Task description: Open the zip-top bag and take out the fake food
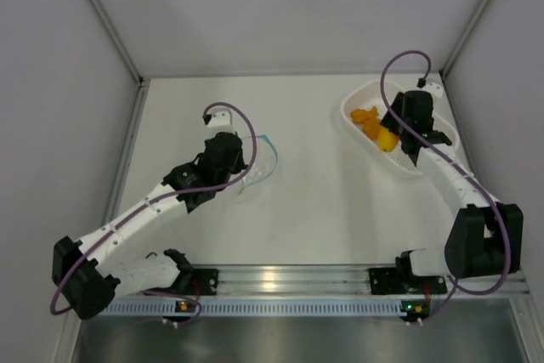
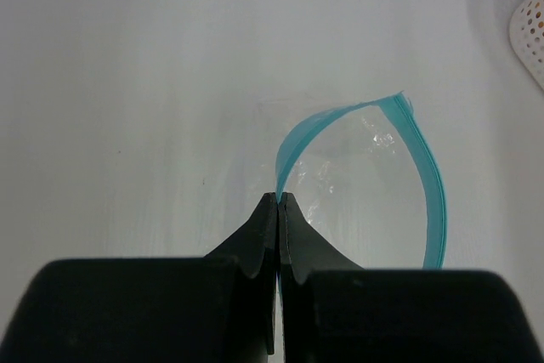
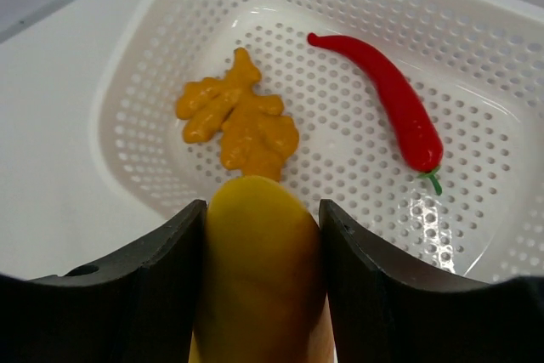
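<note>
The clear zip-top bag [image 2: 365, 184] hangs above the white table with its blue zip strip [image 2: 433, 201] bowed into an open mouth. My left gripper [image 2: 280, 197] is shut on one lip of that strip; from above the bag [image 1: 262, 159] sits just right of this gripper [image 1: 241, 178]. My right gripper [image 3: 262, 210] is shut on a yellow-orange wedge [image 3: 259, 269] of fake food, held over the near rim of the white basket [image 3: 127, 91]. An orange lumpy chunk [image 3: 242, 121] and a red chili pepper [image 3: 391, 99] lie inside the basket.
The white perforated basket [image 1: 353, 106] stands at the back right of the table, close to the right wall. Its edge [image 2: 529, 27] shows at the far right of the left wrist view. Metal frame posts run along both sides.
</note>
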Controlling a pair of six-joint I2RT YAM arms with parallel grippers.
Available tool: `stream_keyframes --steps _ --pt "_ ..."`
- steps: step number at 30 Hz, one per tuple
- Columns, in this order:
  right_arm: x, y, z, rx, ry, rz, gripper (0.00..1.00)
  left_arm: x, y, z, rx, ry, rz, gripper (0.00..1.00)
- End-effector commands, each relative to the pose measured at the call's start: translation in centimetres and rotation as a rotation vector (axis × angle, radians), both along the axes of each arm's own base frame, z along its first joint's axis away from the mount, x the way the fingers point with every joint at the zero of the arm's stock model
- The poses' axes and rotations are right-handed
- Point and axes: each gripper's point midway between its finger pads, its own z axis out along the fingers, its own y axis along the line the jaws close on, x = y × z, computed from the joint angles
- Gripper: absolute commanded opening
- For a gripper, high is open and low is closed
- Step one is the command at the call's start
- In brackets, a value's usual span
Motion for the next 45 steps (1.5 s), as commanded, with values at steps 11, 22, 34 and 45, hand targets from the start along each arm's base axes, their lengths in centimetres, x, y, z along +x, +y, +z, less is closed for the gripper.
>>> stream_keyframes --steps 11,22,34,45 --pt "4.3 -7.8 -0.3 -0.15 0.141 -0.171 0.38 0.3 2.4 1.7 0.034 -0.018 -0.004 0.0" --pt "5.4 -7.9 -0.3 -0.168 0.19 -0.146 0.97 2.7 7.2 3.3 0.169 -0.025 0.16 0.0" --pt "0.9 -3.4 3.4 0.003 0.046 -0.01 0.99 7.1 10.9 6.2 0.409 -0.066 0.408 0.0" --pt "-5.0 2.9 6.2 0.221 -0.112 0.31 0.99 14.5 8.9 1.2 0.467 0.064 0.375 0.0"
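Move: The right hand holds the yellow food already over the white basket, whose middle is about 4 cm ahead and 7 cm right, some 8 cm below. On the basket floor, roughly 10 cm down, the knobbly orange food lies 5 cm ahead and 3 cm left, the red pepper 3 cm ahead and 10 cm right. The left hand pinches the emptied bag; clear table awaits it some 14 cm ahead, 9 cm left and 14 cm below. Carry the yellow food right about 7 cm, forward and slightly down into the basket, open the right fingers wide to let it go, then draw back, left and up towards the basket's near-left rim. Keep the left fingers shut on the bag, swing it left about 10 cm, then forward, rising and sinking again while turning counter-clockwise with the hand's left side rising. ##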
